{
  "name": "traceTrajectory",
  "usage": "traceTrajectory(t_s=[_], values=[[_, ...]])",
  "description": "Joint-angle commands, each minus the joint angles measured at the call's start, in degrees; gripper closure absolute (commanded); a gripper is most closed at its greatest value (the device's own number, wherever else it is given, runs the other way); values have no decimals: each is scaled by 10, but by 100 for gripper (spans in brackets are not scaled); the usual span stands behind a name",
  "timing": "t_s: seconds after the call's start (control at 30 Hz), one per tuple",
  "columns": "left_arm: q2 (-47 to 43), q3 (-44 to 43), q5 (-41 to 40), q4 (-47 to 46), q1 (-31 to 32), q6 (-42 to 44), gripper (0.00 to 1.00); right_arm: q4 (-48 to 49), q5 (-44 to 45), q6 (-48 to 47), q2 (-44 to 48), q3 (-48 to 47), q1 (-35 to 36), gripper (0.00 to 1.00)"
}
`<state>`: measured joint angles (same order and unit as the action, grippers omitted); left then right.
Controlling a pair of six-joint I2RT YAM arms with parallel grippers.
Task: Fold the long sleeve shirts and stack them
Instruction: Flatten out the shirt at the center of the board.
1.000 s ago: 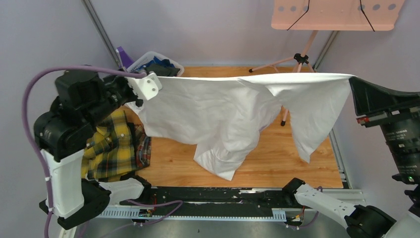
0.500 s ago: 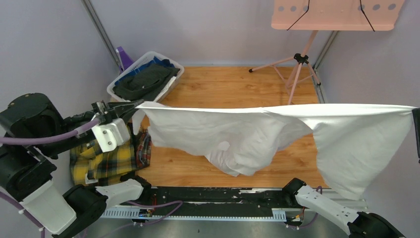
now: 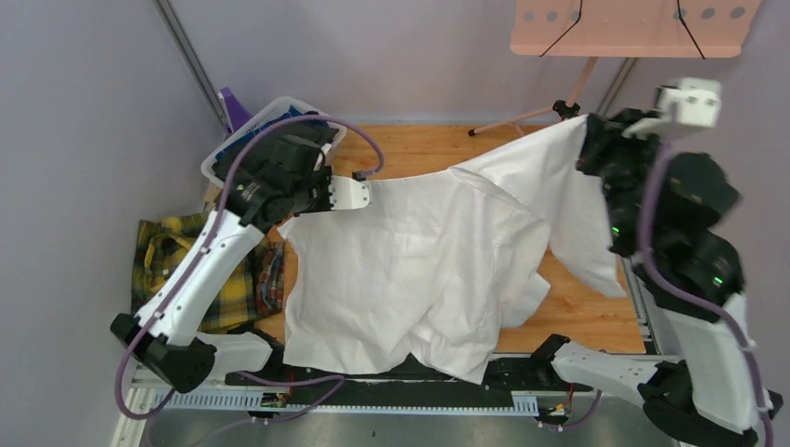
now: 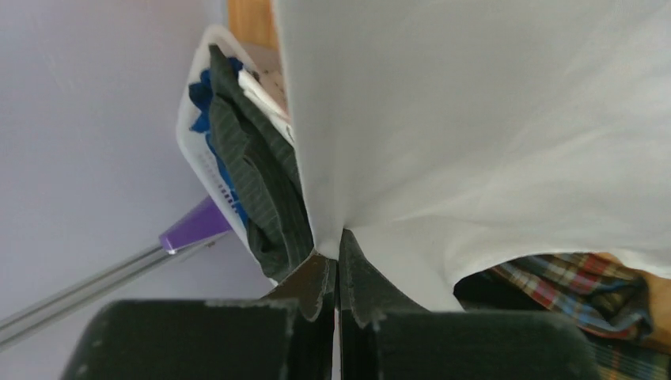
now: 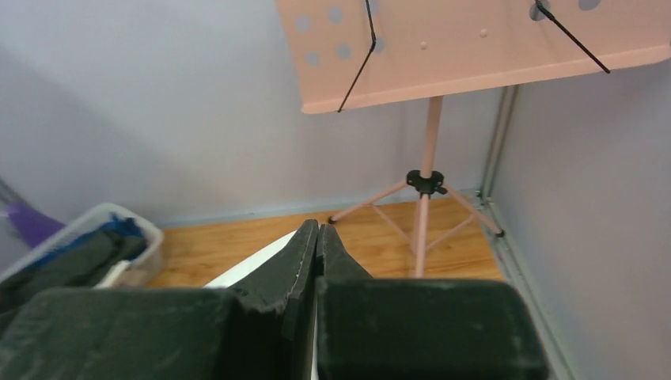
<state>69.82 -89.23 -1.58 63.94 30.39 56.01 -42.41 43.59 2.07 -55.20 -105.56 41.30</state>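
A large white long sleeve shirt hangs stretched between both grippers, and its lower part drapes down to the table's near edge. My left gripper is shut on the shirt's left corner, seen close up as white cloth pinched in the left gripper. At the far right, my right gripper is shut on the other corner. In the right wrist view only a sliver of white cloth shows beside the right gripper. The yellow-and-green plaid shirt lies crumpled at the left and also shows as a plaid patch.
A white bin of dark clothes stands at the far left, partly behind the left arm, and the bin shows close up. A pink music stand stands at the back right, its tripod on the wooden tabletop.
Both arms have swung away from the near edge toward the far side. The white shirt, held stretched up high before, now hangs lower and drapes over the table to its near edge.
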Motion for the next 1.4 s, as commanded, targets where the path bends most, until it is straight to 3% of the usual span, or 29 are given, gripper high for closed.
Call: traceTrajectory(t_s=[0.0, 0.1, 0.23, 0.3, 0.33, 0.37, 0.47, 0.5, 0.57, 0.67, 0.7, 0.77, 0.87, 1.07, 1.2, 1.37], values=[[44, 78, -162, -206, -5, 75, 100, 119, 22, -79, -80, 36, -66, 100], [115, 89, -201, -315, -5, 83, 100, 94, -58, -17, -153, 46, -160, 100], [187, 101, -245, -431, -5, 98, 100, 99, -63, 14, -252, 38, -190, 100], [221, 109, -270, -484, -5, 113, 93, 99, -78, 31, -292, 18, -190, 100], [240, 112, -284, -505, -5, 118, 76, 97, -90, 41, -309, 8, -189, 100], [247, 119, -287, -512, -5, 120, 67, 94, -98, 58, -325, -1, -187, 100], [248, 148, -282, -538, -6, 121, 7, 79, -133, 85, -386, -31, -181, 100], [243, 165, -278, -542, -5, 117, 2, 78, -157, 88, -407, -41, -180, 93], [217, 178, -263, -537, -5, 101, 0, 64, -178, 97, -458, -59, -179, 74], [140, 172, -204, -419, -3, 49, 0, 1, -153, 115, -525, -112, -166, 50], [121, 168, -151, -352, -3, 22, 0, -10, -123, 114, -522, -104, -149, 43], [64, 177, -57, -248, -3, -4, 0, -11, -87, 115, -488, -48, -119, 32], [-22, 251, 29, -162, -3, -1, 0, -12, -81, 137, -396, 80, -67, 7], [-121, 410, 58, -97, -29, 50, 0, -82, -119, 245, -209, 303, 141, 1], [-130, 467, 81, -85, -74, 81, 0, -141, -192, 385, -158, 424, 281, 1], [-98, 493, 82, -86, -94, 95, 0, -168, -237, 519, -146, 496, 376, 1]])
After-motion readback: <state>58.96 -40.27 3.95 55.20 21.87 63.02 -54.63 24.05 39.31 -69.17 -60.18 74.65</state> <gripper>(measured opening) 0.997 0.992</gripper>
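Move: Both hands already grip the white shirt's far edge in the air; the left is to lay its part about 13 cm ahead, 7 cm right and 30 cm below, with the basket some 17 cm ahead and 11 cm left. The right hand's landing spot is roughly 28 cm ahead, 15 cm left and 52 cm below, and the pink tripod stands about 25 cm ahead and 3 cm right. Both hands sweep the shirt forward and down, the right some 28 cm out, release, then draw back lower. ##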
